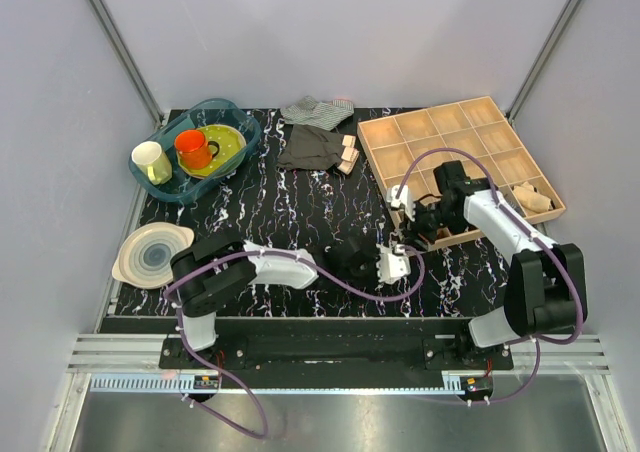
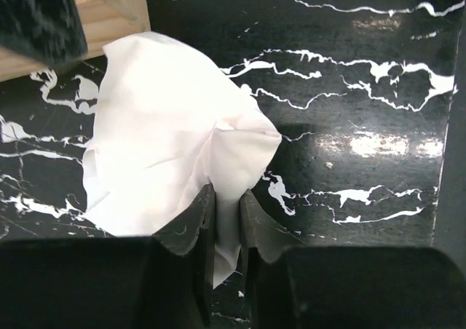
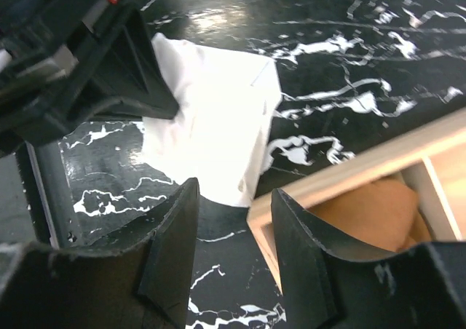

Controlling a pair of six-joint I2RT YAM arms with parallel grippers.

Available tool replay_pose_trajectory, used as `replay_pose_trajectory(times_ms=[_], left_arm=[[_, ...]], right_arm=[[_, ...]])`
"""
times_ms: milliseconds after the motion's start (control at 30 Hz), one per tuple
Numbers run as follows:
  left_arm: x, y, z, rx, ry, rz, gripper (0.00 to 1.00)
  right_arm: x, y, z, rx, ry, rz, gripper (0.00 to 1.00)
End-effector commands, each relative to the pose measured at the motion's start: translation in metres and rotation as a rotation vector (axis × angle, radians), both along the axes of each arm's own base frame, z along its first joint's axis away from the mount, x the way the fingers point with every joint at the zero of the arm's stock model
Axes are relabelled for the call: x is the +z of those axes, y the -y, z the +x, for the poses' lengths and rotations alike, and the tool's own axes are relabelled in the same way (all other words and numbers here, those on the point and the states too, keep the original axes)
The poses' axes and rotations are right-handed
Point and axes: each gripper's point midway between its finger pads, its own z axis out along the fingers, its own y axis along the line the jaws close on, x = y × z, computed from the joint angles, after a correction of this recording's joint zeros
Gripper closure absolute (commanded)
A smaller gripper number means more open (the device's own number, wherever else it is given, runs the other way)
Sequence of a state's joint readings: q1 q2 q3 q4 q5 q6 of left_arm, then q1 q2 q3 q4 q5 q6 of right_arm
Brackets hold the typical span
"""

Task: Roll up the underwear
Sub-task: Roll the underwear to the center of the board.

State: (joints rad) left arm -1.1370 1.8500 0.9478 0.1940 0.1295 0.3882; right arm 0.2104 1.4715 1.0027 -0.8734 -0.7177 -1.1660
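The underwear [image 1: 393, 265] is a small crumpled white cloth on the black marbled table, just off the near-left corner of the wooden compartment tray [image 1: 363, 144]. My left gripper [image 1: 366, 258] reaches in from the left. In the left wrist view it [image 2: 226, 195] is shut on a fold at the near edge of the underwear [image 2: 167, 125]. My right gripper [image 1: 408, 230] hangs just above and behind the cloth. In the right wrist view it [image 3: 230, 192] stands open with nothing between its fingers, a little short of the underwear [image 3: 215, 121].
The tray's corner [image 3: 342, 183] lies right beside the right fingers, with a tan roll [image 1: 531, 198] in a far-right compartment. A dark grey garment [image 1: 312, 148], a striped cloth [image 1: 316, 109] and wooden blocks [image 1: 348, 156] lie at the back. A blue bin of dishes [image 1: 238, 120] and a plate [image 1: 152, 252] sit left.
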Motion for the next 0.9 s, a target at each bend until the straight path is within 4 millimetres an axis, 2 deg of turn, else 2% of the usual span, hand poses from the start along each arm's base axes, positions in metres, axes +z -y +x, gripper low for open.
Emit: replay_pose_trajectory(times_ms=[0,100,233,333,467,633,700,767,800,867], left_arm=[[-0.077,-0.087,-0.039,0.168,-0.364,0.343,0.97],[-0.083,-0.105,-0.047,0.267,-0.474,0.383,1.00],[-0.081,-0.111,-0.048,0.354,-0.544,0.372,1.00],[-0.075,-0.115,-0.044,0.429,-0.576,0.365,1.00],[-0.074,-0.130,-0.036,0.547,-0.651,0.355,1.00],[-0.076,-0.140,-0.038,0.629,-0.755,0.340,1.00],[-0.081,-0.142,-0.046,0.630,-0.808,0.353,1.00],[-0.082,-0.138,-0.049,0.620,-0.849,0.330,1.00],[-0.083,-0.137,-0.049,0.627,-0.866,0.324,1.00],[-0.080,-0.132,-0.044,0.621,-0.886,0.324,1.00]], right_arm=[[0.022,0.007,0.021,-0.104,0.043,0.032,0.47],[0.024,0.007,0.020,-0.115,0.050,0.049,0.48],[0.030,0.006,0.023,-0.139,0.070,0.074,0.47],[0.034,0.010,0.027,-0.169,0.081,0.093,0.47],[0.035,0.012,0.025,-0.180,0.082,0.114,0.47],[0.035,0.007,0.016,-0.146,0.083,0.145,0.47],[0.038,0.003,0.009,-0.111,0.088,0.180,0.47],[0.042,-0.001,0.003,-0.050,0.122,0.205,0.47],[0.044,-0.004,-0.006,-0.020,0.127,0.229,0.47],[0.045,-0.006,-0.015,0.099,0.221,0.246,0.41]])
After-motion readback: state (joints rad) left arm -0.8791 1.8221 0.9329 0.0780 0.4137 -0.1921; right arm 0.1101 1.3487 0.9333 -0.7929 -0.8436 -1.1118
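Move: The left hand already pinches a bunched end of the white underwear, whose middle lies about 4 cm to its right, 2 cm ahead and 1 cm lower. The board's open center is roughly 10 cm ahead of this hand and 11 cm to its left; the wooden box's near corner stands about 4 cm ahead and 7 cm to its right. From the open right hand, the underwear is some 5 cm back, 7 cm left and 8 cm below. Leftward and a little forward, about 5 cm in all and staying low at one height, the left hand drags the underwear from the box corner towards the board's center, rolling some 45 degrees about its fingers' axis, counter-clockwise seen from above, its pinch kept. The right hand, open and empty, rises about 2.5 cm, edging forward and then mostly back again. ##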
